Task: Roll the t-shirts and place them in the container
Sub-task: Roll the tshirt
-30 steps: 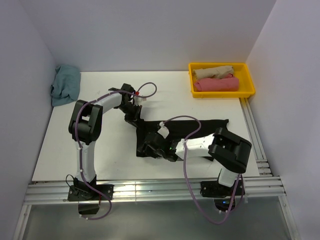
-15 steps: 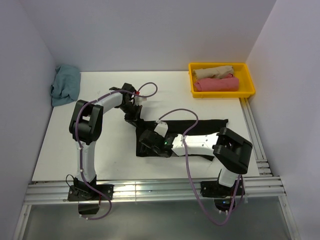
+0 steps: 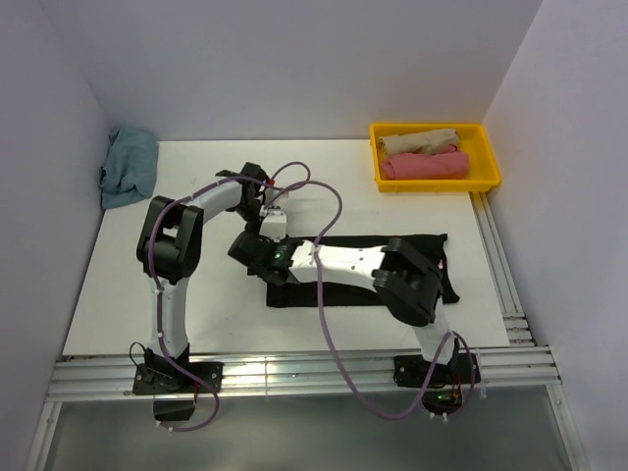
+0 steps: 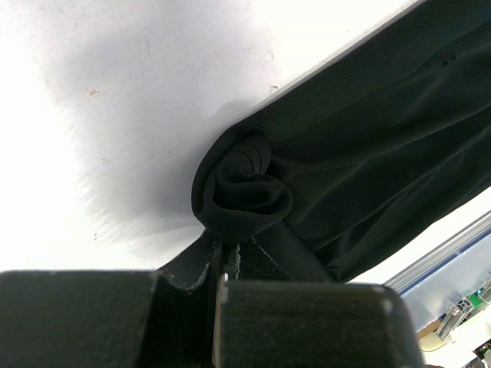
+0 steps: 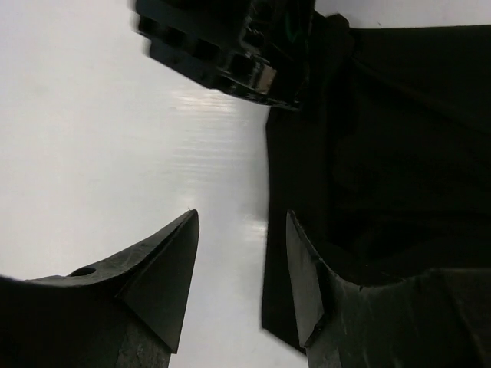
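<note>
The black t-shirt (image 3: pixel 424 251) lies on the white table (image 3: pixel 343 186) as a long folded strip. Its far left corner is wound into a small tight roll (image 4: pixel 244 188). My left gripper (image 3: pixel 261 222) is shut on that rolled corner, as the left wrist view (image 4: pixel 228 251) shows. My right gripper (image 3: pixel 247 251) reaches across the shirt to its left end and is open and empty. In the right wrist view (image 5: pixel 241 221) it straddles the shirt's left edge (image 5: pixel 399 138), one finger over bare table, with the left gripper (image 5: pixel 230 54) just beyond.
A yellow bin (image 3: pixel 489 157) at the back right holds a rolled beige shirt (image 3: pixel 420 141) and a rolled pink shirt (image 3: pixel 424 166). A crumpled teal shirt (image 3: pixel 128 167) lies at the back left corner. Walls close in on three sides.
My right arm has swung left across the black shirt, from its near left part to the left end beside the left gripper. The left gripper has stayed on the rolled corner.
</note>
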`<state>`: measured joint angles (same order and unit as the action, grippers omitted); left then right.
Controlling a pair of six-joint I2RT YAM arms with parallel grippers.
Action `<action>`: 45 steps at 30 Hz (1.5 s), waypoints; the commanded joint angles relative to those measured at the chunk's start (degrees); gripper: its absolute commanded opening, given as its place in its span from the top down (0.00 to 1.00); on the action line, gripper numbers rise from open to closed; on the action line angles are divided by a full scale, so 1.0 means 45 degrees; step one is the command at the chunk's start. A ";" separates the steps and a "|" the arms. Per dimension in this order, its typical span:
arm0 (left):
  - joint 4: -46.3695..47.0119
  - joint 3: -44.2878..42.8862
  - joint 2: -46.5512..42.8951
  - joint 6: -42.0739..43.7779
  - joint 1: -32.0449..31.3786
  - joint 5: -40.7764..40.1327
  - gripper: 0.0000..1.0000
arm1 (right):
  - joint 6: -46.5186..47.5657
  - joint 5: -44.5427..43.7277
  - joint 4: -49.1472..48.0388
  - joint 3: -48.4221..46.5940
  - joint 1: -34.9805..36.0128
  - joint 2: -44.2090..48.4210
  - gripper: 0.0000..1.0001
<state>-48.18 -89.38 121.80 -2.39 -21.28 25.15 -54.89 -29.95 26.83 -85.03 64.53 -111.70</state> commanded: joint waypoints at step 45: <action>-0.1012 -0.1724 -0.1147 0.2581 0.1581 0.3473 0.37 | -0.3932 0.7062 -1.4114 1.0436 -0.2757 0.2207 0.93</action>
<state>-52.75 -99.44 121.32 5.54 -16.23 35.16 -67.07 -4.89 -21.52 -42.61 54.37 -101.91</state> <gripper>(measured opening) 0.629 0.157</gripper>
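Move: The t-shirt's rolled left edge is what the open right hand goes for: the spot to be pinched lies about 7 cm below it, some 2 cm to its right and 1 cm back. From that same hand the roll's far corner, still pinched by the left hand, is about 7 cm ahead; its near corner is about 10 cm back and 1 cm left, both 7 cm lower. From the left hand, the spot to be pinched is roughly 8 cm back, 2 cm right and 1 cm lower. The t-shirt's rolled edge is taken over by the right hand, which drops about 7 cm onto it, drifting right, and shuts its fingers on the cloth. The left hand holds the far corner until then, opens and lifts off up and forward, while the right, keeping its pinch, draws the edge right and back some 3 cm and rolls some 45 degrees, its left side rising. ##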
